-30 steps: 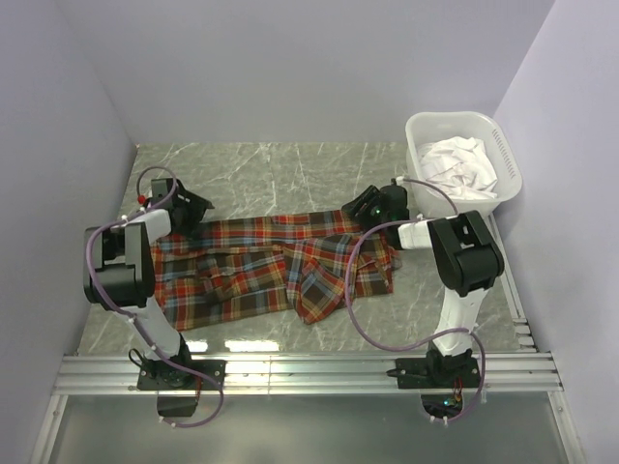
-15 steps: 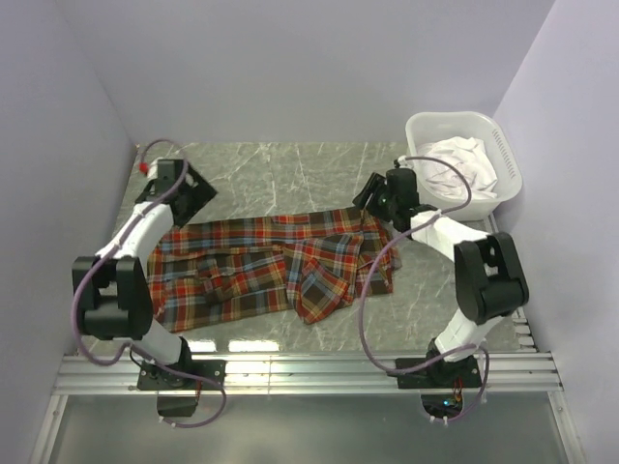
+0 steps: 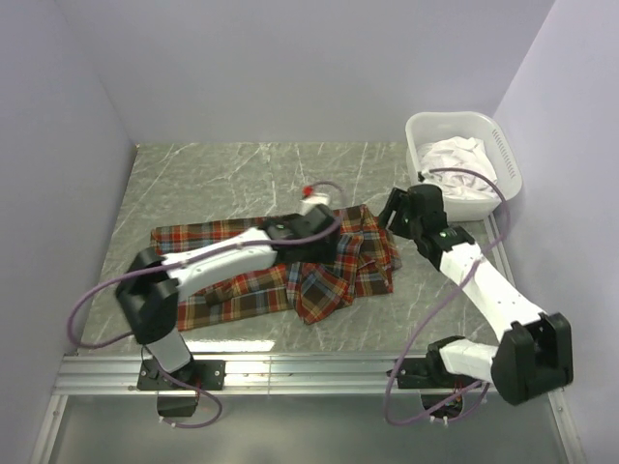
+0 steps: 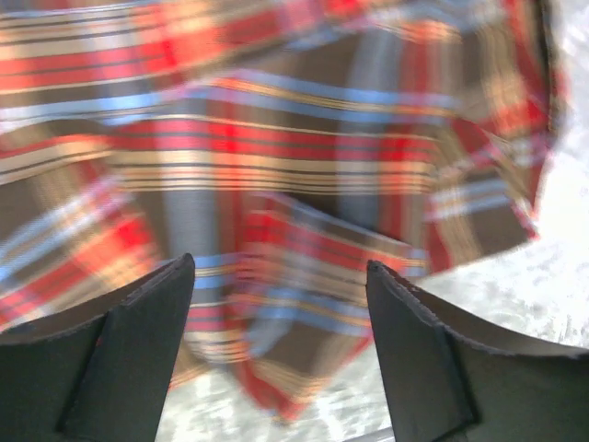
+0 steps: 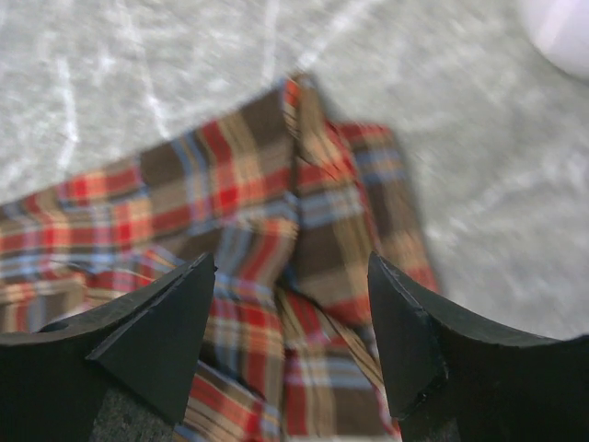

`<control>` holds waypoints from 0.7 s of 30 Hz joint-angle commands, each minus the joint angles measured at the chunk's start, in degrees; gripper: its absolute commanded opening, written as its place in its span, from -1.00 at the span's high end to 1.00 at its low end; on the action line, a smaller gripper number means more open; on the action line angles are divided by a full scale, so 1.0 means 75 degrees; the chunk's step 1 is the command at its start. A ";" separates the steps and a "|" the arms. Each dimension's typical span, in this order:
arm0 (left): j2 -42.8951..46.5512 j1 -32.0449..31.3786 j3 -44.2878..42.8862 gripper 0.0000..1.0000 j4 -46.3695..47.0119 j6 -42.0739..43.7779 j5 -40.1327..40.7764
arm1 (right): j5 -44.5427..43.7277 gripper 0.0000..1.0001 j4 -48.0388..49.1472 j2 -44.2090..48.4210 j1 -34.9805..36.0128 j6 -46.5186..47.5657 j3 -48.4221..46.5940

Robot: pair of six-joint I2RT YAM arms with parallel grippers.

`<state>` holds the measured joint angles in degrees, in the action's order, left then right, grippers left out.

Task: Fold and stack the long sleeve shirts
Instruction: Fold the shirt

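Observation:
One of the long sleeve shirts, a red, orange, teal and brown plaid [image 3: 247, 290], lies rumpled and spread across the marble table [image 3: 242, 174]. My left gripper [image 3: 332, 247] reaches over the shirt's middle. In the left wrist view it [image 4: 281, 267] stands open above blurred plaid [image 4: 276, 166], holding nothing. My right gripper [image 3: 393, 209] hovers just past the shirt's right edge. In the right wrist view it [image 5: 291, 262] is open, with the shirt's bunched right part [image 5: 276, 212] below the fingers and nothing between them.
A white basket [image 3: 506, 155] holding crumpled white cloth [image 3: 455, 159] stands at the back right corner, close behind the right gripper. Pale walls close in the table on three sides. A metal rail [image 3: 309, 372] runs along the near edge by the arm bases.
The left arm has swung from the far left corner across to the shirt's middle. The right arm has stretched out, its elbow dropping to the right, while its gripper stayed near the shirt's right edge.

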<state>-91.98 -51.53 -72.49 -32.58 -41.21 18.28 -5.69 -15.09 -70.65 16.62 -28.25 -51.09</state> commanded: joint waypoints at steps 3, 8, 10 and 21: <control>-0.1374 -0.1237 -0.1745 -0.50 -0.0882 -0.0048 0.1101 | -0.1302 -0.46 -0.0835 0.1157 -0.0025 -0.0323 0.0717; -0.2745 -0.1590 -0.2568 -0.19 -0.1257 -0.0072 0.1171 | -0.1690 -0.45 -0.0952 0.1955 -0.0119 -0.0475 0.1210; -0.3108 -0.1637 -0.2744 -0.16 -0.1316 -0.0072 0.1195 | -0.1760 -0.44 -0.0941 0.2235 -0.0142 -0.0511 0.1350; -0.3743 -0.1766 -0.2920 -0.13 -0.1293 0.0151 0.0528 | -0.1749 -0.43 -0.0812 0.2483 -0.0259 -0.0593 0.1644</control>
<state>-119.74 -64.03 -91.72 -41.58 -41.08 23.75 -17.37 -22.31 -52.64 15.22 -31.92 -39.62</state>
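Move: The left hand, already partly across the shirt, has the right-hand corner of the folded sleeve about 8 cm to its right, 5 cm back and some 12 cm below. The sleeve's tip is about 12 cm back and 1 cm left; the shirt's near right corner is roughly 4 cm back and 18 cm right, its far right corner some 15 cm ahead and 12 cm right. From the right hand, the sleeve corner lies about 12 cm back, 10 cm left and 15 cm below. The left hand sweeps some 9 cm to the right over the folded sleeve while easing back a little, then sinks nearly 10 cm towards the sleeve's right-hand corner, its left side rising about 15 degrees so the rightward lean goes out of the fingers, which narrow from wide to roughly half open and stop close over the cloth, contact not to be made out. Meanwhile the empty right hand draws back and to the right, away from the shirt and almost level, turning clockwise with its fingers still open. ##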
